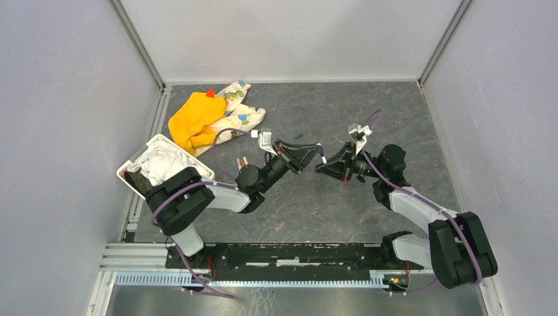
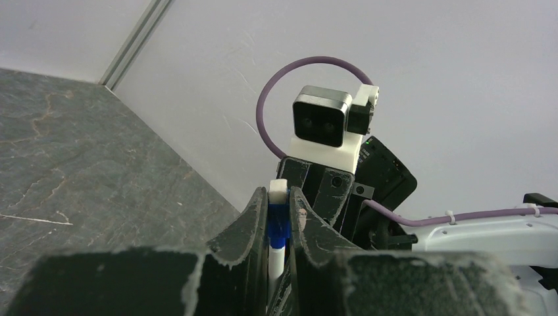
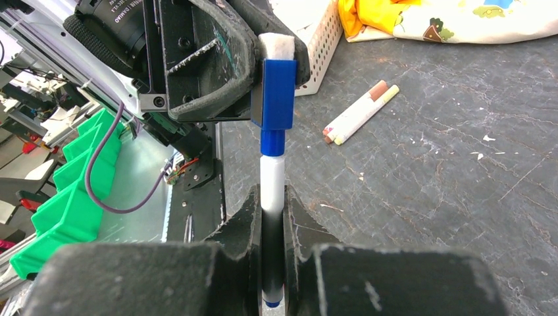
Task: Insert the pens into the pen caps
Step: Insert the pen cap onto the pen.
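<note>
A white-barrelled pen [image 3: 272,181] spans the two grippers above the table; in the top view it is a short white stick [image 1: 323,158]. My right gripper [image 3: 271,197] is shut on its barrel. The pen's blue front end sits in the mouth of the blue cap [image 3: 278,92], which my left gripper [image 2: 281,194] is shut on. In the left wrist view the blue cap [image 2: 278,220] shows between the fingers with the white barrel below it. The two grippers face each other tip to tip, left [image 1: 304,158] and right [image 1: 331,164]. A dark green cap [image 1: 299,135] lies on the table behind them.
Two more pens [image 3: 358,113] lie side by side on the dark table, also in the top view [image 1: 242,161]. A white basket [image 1: 137,161] with cloth in it stands at the left. An orange cloth [image 1: 194,122] and a patterned cloth [image 1: 240,108] lie at the back left.
</note>
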Controlling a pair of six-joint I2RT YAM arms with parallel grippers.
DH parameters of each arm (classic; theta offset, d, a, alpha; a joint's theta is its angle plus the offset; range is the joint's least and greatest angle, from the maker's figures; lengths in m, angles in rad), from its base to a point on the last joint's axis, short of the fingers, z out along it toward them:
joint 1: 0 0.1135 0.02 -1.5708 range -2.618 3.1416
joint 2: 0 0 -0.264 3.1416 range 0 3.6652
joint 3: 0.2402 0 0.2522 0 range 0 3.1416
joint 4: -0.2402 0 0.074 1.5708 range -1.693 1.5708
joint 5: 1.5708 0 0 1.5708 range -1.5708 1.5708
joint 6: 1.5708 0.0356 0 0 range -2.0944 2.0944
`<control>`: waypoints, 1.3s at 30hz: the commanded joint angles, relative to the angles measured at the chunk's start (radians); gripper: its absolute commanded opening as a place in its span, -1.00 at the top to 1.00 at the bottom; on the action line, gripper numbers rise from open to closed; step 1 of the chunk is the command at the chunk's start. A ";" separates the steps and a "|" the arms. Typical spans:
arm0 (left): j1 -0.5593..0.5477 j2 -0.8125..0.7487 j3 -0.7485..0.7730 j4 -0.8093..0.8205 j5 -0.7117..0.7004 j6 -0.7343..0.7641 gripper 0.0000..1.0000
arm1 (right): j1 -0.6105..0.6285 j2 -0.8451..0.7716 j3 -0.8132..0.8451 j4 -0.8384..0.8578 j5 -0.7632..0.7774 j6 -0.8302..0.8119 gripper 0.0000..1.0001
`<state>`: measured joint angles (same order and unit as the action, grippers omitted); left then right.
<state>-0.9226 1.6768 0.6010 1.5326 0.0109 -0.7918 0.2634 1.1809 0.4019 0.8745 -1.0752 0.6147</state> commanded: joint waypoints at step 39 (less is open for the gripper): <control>0.059 -0.222 0.111 -0.450 0.167 0.126 -0.99 | 0.003 -0.021 0.027 0.110 -0.025 -0.061 1.00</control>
<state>-0.8928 1.4765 0.6437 1.2381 0.1135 -0.7124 0.2619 1.1725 0.4011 0.9234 -1.0801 0.5701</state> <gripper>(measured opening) 0.993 0.114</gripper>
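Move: My left fingers are closed on the blue cap with its white end, which sits on the upright white pen; the cap is right at that hand's point. From my right hand, pinching the pen barrel, the cap is roughly 6 cm up and 2 cm ahead, about level sideways. Counted from my left hand and some 22 cm below it, the two loose markers lie around 24 cm left and 5 cm ahead, the green cap 5 cm left and 16 cm ahead. I let go of the blue cap: after a brief hold my left fingers spread from nearly shut to fully open while the hand draws back about 2 cm, then lifts some 3 cm above its start, coming forward again a little at the end with a slight roll. My right hand keeps its pinch on the barrel, rising about 1 cm and tilting the pen's top back some 5 degrees. ##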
